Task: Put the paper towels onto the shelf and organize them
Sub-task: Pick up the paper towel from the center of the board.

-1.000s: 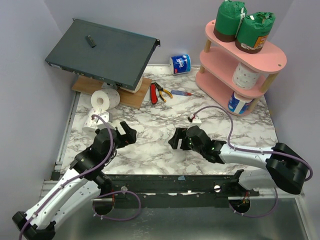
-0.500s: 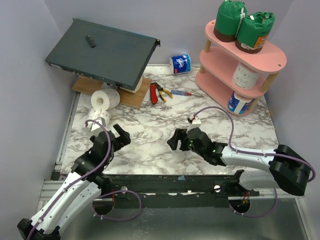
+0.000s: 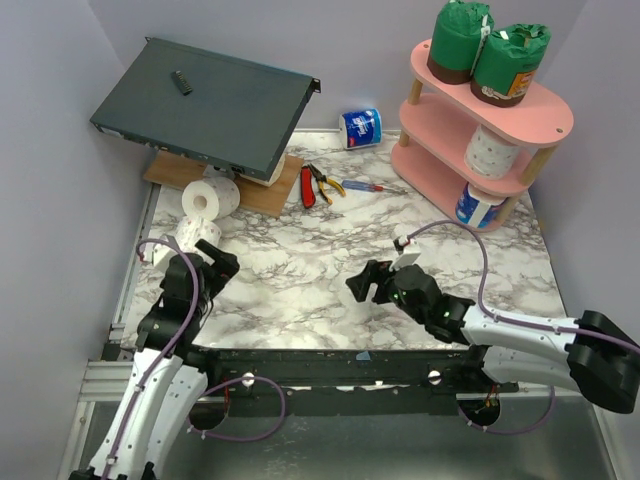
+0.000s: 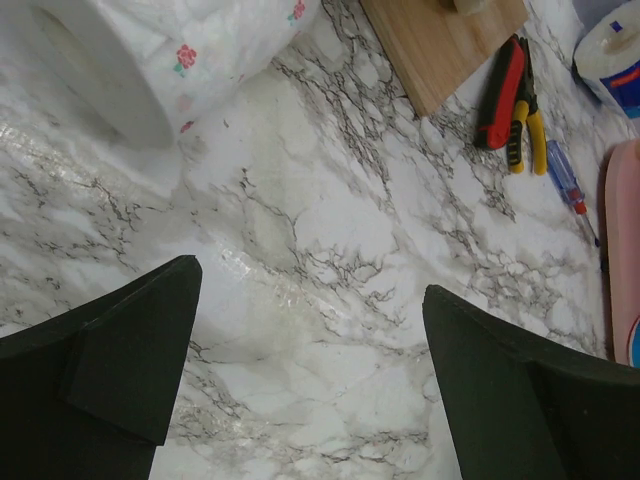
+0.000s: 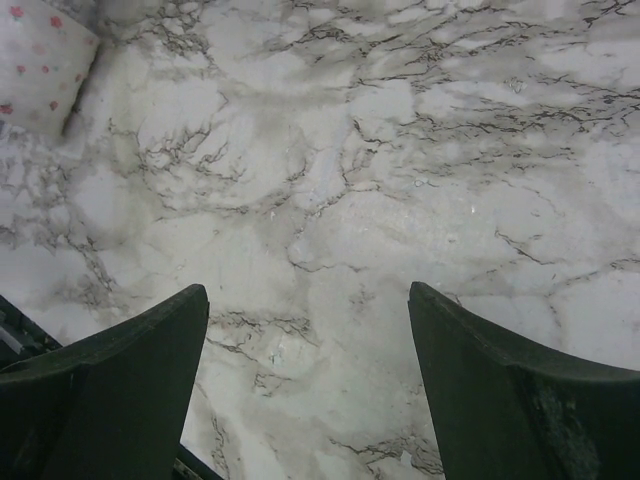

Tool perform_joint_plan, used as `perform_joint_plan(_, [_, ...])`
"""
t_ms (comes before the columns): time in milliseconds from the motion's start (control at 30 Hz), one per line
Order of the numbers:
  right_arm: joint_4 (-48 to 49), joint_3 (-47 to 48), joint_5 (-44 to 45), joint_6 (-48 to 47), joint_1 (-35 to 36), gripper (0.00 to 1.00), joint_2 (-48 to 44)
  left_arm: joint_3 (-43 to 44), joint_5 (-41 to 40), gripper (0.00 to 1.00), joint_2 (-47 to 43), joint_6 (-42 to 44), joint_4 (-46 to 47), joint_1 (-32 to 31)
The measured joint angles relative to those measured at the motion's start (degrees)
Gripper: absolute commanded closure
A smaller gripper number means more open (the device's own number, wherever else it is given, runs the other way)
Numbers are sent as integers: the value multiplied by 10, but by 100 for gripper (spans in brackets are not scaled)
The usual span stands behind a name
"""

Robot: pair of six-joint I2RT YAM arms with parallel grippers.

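The pink shelf (image 3: 545, 118) stands at the back right. Two green-and-brown packs (image 3: 458, 40) (image 3: 510, 62) stand on its top tier, a white roll (image 3: 490, 152) on the middle tier and a blue-and-white one (image 3: 478, 208) on the bottom. Another blue-and-white roll (image 3: 361, 128) lies on the table by the back wall. Two bare white rolls (image 3: 211, 197) (image 3: 192, 232) sit at the left. My left gripper (image 3: 215, 262) (image 4: 310, 285) hangs open just near of the closer white roll (image 4: 150, 60). My right gripper (image 3: 362, 285) (image 5: 308, 295) is open over bare marble.
A dark grey flat box (image 3: 205, 105) rests tilted on a wooden board (image 3: 270, 190) at the back left. Yellow-and-black-handled pliers (image 3: 315, 185) and a small screwdriver (image 3: 360, 186) lie to the left of the shelf. Purple walls close in the back and both sides.
My left arm has drawn back to the left, its gripper now close to the near white roll. My right arm has risen slightly. Both grippers stay open and empty.
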Motion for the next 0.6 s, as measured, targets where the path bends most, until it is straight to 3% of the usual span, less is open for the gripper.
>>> perform_joint_plan(367, [5, -39, -5, -11, 0, 14, -104, 36, 103, 2, 90, -10, 2, 197])
perform_joint_plan(600, [0, -40, -33, -16, 0, 15, -108, 31, 143, 1, 85, -38, 24, 295])
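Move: The lying floral paper towel is about 8 cm ahead of my open left hand, some 9 cm to its left, and its middle is roughly 9 cm below. The plain white roll touches its far side, about 17 cm ahead of the hand and 5 cm left; the red cutter is some 20 cm ahead and 18 cm to the right, down on the table. From my right hand, the floral towel lies roughly 9 cm ahead, 38 cm left and 4 cm lower. I swing my left hand left about 7 cm and slightly forward, staying at nearly the same height, to come in line with the near end of the lying floral towel. On the way I turn it some 20 degrees counter-clockwise with a slight roll, left side dipping, fingers wide open and touching nothing. My empty right hand rises about 2.5 cm and eases back a little. ##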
